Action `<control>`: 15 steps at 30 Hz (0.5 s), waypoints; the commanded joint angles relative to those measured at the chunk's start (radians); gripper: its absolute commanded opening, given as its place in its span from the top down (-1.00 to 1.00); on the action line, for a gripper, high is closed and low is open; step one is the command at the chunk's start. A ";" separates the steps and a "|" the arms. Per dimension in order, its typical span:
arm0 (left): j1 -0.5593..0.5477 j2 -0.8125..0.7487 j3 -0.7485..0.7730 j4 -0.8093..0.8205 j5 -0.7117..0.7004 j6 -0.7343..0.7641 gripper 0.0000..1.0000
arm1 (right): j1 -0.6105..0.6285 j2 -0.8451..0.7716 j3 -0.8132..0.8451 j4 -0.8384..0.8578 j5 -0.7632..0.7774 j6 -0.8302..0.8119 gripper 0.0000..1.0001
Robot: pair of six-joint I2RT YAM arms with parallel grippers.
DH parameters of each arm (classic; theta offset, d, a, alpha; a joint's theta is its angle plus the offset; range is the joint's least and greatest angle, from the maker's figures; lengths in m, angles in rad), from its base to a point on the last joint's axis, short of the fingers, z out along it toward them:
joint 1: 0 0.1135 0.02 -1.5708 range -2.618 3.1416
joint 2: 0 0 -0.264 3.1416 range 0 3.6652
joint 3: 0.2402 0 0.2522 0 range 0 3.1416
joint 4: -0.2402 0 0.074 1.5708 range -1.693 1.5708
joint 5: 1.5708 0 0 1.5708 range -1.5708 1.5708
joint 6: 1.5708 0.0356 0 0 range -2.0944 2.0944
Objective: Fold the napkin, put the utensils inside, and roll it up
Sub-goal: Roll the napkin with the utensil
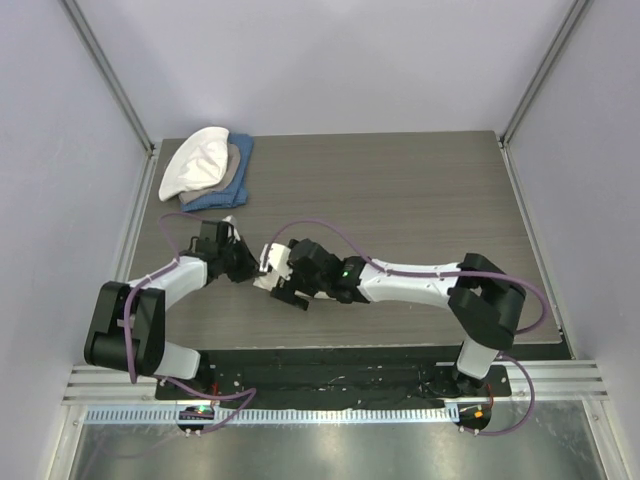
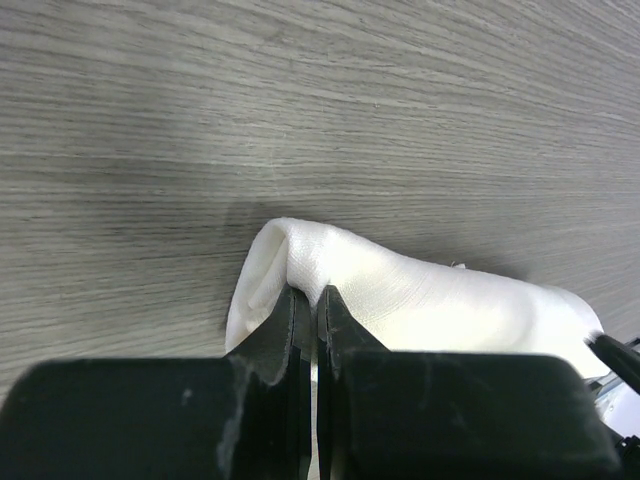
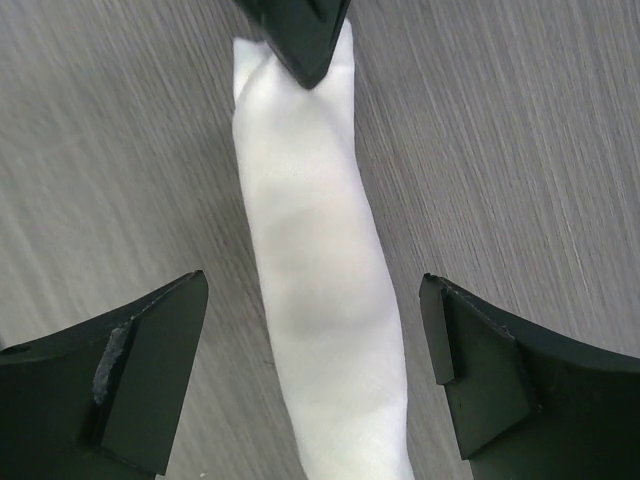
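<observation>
The napkin [image 3: 320, 300] lies on the table as a tight cream roll. My left gripper [image 2: 316, 300] is shut on a pinch of cloth at one end of the napkin [image 2: 430, 300]. The tips of the left fingers [image 3: 300, 30] show at the roll's far end in the right wrist view. My right gripper [image 3: 312, 285] stands open astride the middle of the roll, with a gap between each finger and the cloth. In the top view both grippers, left [image 1: 250, 268] and right [image 1: 285, 282], meet over the napkin [image 1: 266, 264], which is mostly covered. The utensils are hidden.
A stack of white, tan and blue cloths [image 1: 207, 170] sits at the back left corner of the wood-grain table [image 1: 420, 200]. Walls and frame posts close in the table's sides.
</observation>
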 commanded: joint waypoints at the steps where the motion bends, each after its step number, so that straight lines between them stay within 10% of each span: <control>1: 0.001 0.016 0.024 -0.020 0.005 0.010 1.00 | 0.022 0.060 -0.010 0.074 0.187 -0.117 -0.91; 15: 0.001 0.022 0.040 -0.002 0.035 0.013 0.89 | -0.052 0.179 0.081 -0.060 0.009 -0.082 -0.75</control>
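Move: The rolled napkin lies under the open right hand, its middle about 7 cm below, 2 cm ahead and 3 cm to the right of that hand. The closed left fingertips that pin its left end are some 6 cm to the right hand's left, 4 cm ahead and 6 cm lower. From the left hand, the roll's middle lies about 9 cm to the right and 2 cm back, level with it. Over the rolled napkin the right hand sinks about 6 cm, easing some 2 cm to its right and slightly forward, its left-pointing fingers tilting more steeply down by around 10 to 15 degrees. They stay wide open and come down astride the roll, one towards each long side. The left hand stays in place, still pinching the roll's left end. ##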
